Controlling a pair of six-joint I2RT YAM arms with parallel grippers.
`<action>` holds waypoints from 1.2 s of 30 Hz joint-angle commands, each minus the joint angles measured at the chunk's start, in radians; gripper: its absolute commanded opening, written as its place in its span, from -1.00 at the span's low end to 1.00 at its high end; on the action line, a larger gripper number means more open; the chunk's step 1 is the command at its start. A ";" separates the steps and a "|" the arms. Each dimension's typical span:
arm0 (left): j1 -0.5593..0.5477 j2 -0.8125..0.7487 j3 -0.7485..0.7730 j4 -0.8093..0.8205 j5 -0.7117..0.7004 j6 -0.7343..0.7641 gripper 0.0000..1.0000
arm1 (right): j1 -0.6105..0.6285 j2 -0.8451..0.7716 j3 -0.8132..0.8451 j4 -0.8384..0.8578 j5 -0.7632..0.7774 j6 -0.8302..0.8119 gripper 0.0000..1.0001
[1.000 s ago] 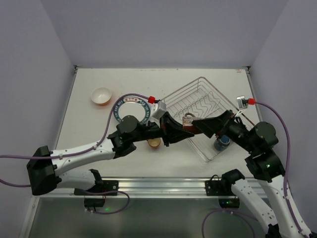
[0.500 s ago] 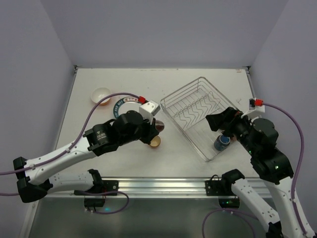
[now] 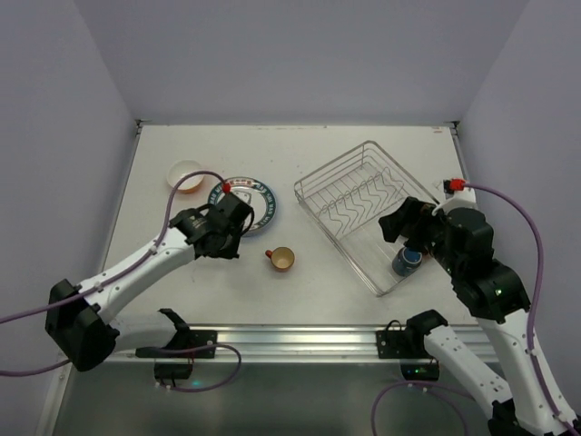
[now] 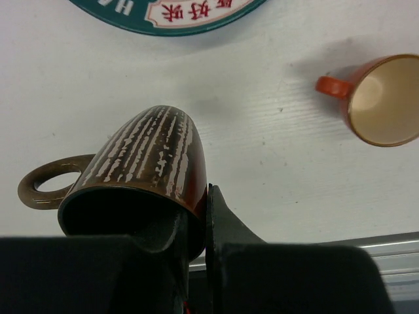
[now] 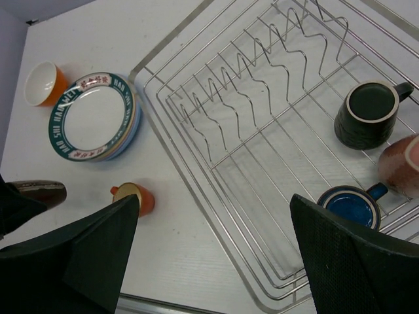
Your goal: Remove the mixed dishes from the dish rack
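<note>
My left gripper (image 4: 196,226) is shut on the rim of the brown mug (image 4: 144,163), held on its side low over the table below the plates (image 3: 243,202). An orange mug (image 3: 281,259) stands to its right, seen again as the orange mug (image 4: 380,98). The plates (image 5: 95,118) are stacked, patterned rim on top, with the orange bowl (image 5: 42,82) beside them. The dish rack (image 5: 262,163) holds a black mug (image 5: 366,111), a blue mug (image 5: 350,204) and a blurred brownish mug (image 5: 402,163). My right gripper (image 5: 216,261) hangs open above the middle of the rack.
The rack (image 3: 368,213) sits angled at the right of the table. The orange bowl (image 3: 185,174) is near the left edge. A metal rail (image 3: 300,341) runs along the near edge, between the arm bases.
The left arm has taken the brown mug from the right gripper above the rack and carried it leftward past the orange mug. The right gripper has drawn back toward the rack's right side, still open.
</note>
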 commanded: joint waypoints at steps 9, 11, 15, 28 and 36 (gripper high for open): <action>0.029 0.221 0.042 0.134 0.179 0.073 -1.00 | 0.000 0.124 0.009 -0.010 -0.017 -0.094 0.98; 0.024 0.250 0.043 0.139 0.185 0.073 -1.00 | 0.000 0.125 0.001 -0.010 -0.015 -0.105 0.98; 0.003 0.298 0.060 0.151 0.193 0.074 -1.00 | 0.000 0.130 0.001 -0.008 -0.008 -0.110 0.98; -0.054 0.416 0.108 0.141 0.168 0.084 -0.87 | 0.000 0.122 -0.016 -0.004 -0.011 -0.117 0.98; -0.069 0.361 0.143 0.139 0.124 0.078 0.06 | 0.000 0.135 -0.014 -0.004 -0.005 -0.107 0.98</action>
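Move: The left hand holds the brown mug by its wall; the red mug, beside which it is to be set, stands about 13 cm to this hand's right, 2 cm farther out and 10 cm below. The plate stack lies some 18 cm straight ahead and 12 cm below, the bowl about 27 cm ahead, 15 cm left and 11 cm below. From the right hand the red mug is roughly 25 cm left, 2 cm farther out and 25 cm down. The left hand lowers the held brown mug about 7.5 cm, sinking fastest at first, then carries it some 6 cm right towards the red mug's handle while still easing down, the fingers tipping about 15 degrees nearer to vertical; once it has stopped, its almost shut fingers open to about half, one still inside the mug and the other outside its right wall. Meanwhile the empty right hand, wide open, sinks about 3.5 cm and edges forward over the rack, then all but stops. ##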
